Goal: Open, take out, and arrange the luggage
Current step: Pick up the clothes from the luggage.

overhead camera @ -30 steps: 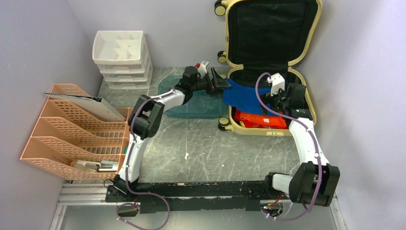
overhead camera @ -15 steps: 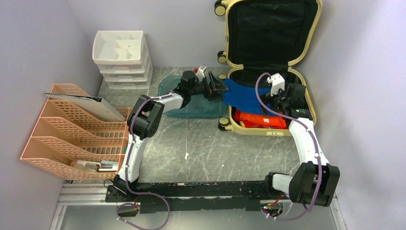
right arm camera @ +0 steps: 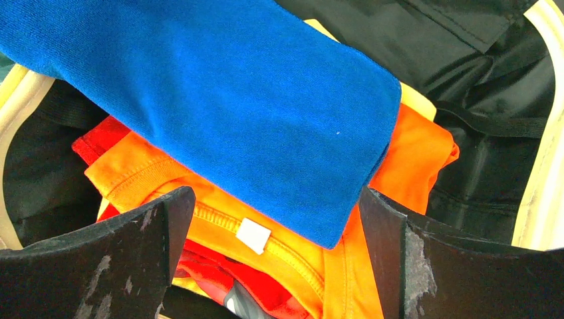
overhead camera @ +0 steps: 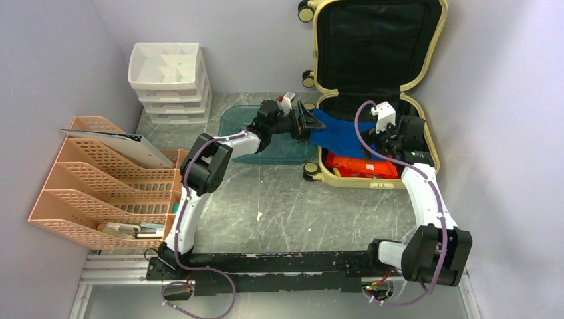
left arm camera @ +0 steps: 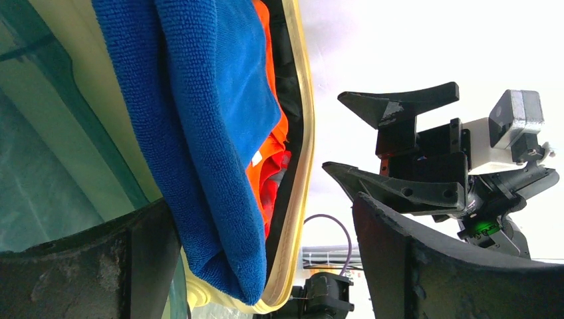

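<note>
The pale yellow luggage (overhead camera: 431, 143) lies open at the back right, its black-lined lid (overhead camera: 372, 40) leaning on the wall. A blue towel (overhead camera: 336, 133) drapes over its left rim, on top of orange (overhead camera: 359, 163) and red clothes. My left gripper (overhead camera: 307, 123) is open at the towel's left end. In the left wrist view the blue towel (left arm camera: 213, 119) hangs between the spread fingers of that gripper (left arm camera: 263, 203), beside the yellow rim (left arm camera: 302, 133). My right gripper (right arm camera: 273, 199) hovers open over the blue towel (right arm camera: 219, 100) and an orange garment (right arm camera: 412, 146) inside the shell.
A teal tray (overhead camera: 266, 153) sits left of the suitcase, under my left arm. White drawers (overhead camera: 169, 80) stand at the back left. An orange file rack (overhead camera: 100, 186) fills the left side. Walls close in on both sides.
My left gripper has moved only slightly at the suitcase rim, and the towel's end now lies between its open fingers. The right arm has not moved.
</note>
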You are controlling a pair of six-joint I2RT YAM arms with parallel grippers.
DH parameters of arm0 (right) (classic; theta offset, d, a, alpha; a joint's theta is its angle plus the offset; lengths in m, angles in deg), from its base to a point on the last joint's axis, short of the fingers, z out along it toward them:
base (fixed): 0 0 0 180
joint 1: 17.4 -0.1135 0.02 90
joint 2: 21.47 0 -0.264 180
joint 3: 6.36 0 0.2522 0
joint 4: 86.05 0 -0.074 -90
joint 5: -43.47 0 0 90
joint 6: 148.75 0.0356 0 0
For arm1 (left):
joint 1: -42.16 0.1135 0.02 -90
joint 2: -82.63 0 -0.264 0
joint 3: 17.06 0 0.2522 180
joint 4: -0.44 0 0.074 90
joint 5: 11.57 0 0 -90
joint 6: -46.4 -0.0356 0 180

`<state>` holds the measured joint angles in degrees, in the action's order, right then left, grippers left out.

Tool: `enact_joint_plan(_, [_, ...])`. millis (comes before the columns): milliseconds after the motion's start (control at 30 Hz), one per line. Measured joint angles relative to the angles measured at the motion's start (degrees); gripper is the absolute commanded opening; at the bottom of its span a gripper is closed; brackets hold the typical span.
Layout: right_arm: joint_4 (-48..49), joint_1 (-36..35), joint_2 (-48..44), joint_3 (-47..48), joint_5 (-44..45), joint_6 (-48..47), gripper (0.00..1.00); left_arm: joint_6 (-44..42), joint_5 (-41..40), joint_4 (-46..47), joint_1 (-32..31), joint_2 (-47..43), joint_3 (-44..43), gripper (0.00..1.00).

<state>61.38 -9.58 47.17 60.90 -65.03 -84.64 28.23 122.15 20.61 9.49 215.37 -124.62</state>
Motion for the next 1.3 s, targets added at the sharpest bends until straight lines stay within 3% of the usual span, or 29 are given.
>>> enact_joint_plan(200, [0.0, 0.0, 0.0, 0.0, 0.0, 0.0, 1.0, 1.2, 0.0, 0.8, 0.0, 0.1, 0.0, 0.71])
enact_joint_plan(500, [0.0, 0.0, 0.0, -0.2, 0.0, 0.0, 1.0, 2.8, 0.0, 3.1, 0.2, 0.1, 0.0, 0.07])
enact_joint_plan(733, [0.0, 0.0, 0.0, -0.2, 0.0, 0.0, 1.0, 0.2, -0.1, -1.5, 0.2, -0.2, 0.0, 0.05])
enact_joint_plan(1000, [0.0, 0.0, -0.1, -0.2, -0.1, 0.0, 1.0, -9.9, -3.2, -19.6, 1.0, -6.5, -0.9, 0.05])
enact_joint_plan(1300, [0.0, 0.0, -0.2, -0.2, -0.5, 0.0, 1.0, -20.0, -7.8, -27.4, 7.1, -12.6, 0.7, 0.05])
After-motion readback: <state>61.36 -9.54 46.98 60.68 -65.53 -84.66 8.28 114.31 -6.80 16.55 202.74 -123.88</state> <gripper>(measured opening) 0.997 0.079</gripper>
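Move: The blue cloth's left edge already sits between the left hand's wide-open fingers; its middle is about 9 cm to the right, 3 cm back and some 4 cm below. The orange clothes lie roughly 17 cm right and 13 cm back, lower in the suitcase, and the teal tray's middle is about 15 cm left, 3 cm back and 14 cm down. From the idle right hand, the cloth's middle is about 10 cm left, 2 cm forward and 7 cm lower. Fingers pointing to the robot's right, the left hand rises about a centimetre as it shuts from nearly wide open, pinching the raised fold at the blue cloth's left edge, then dips about 2 cm. Keeping that pinch, it speeds off left by some 7 cm, with about 3 cm each forward and up, the wrist turning some 20 degrees, and drags the cloth away from the orange clothes, out over the teal tray. ##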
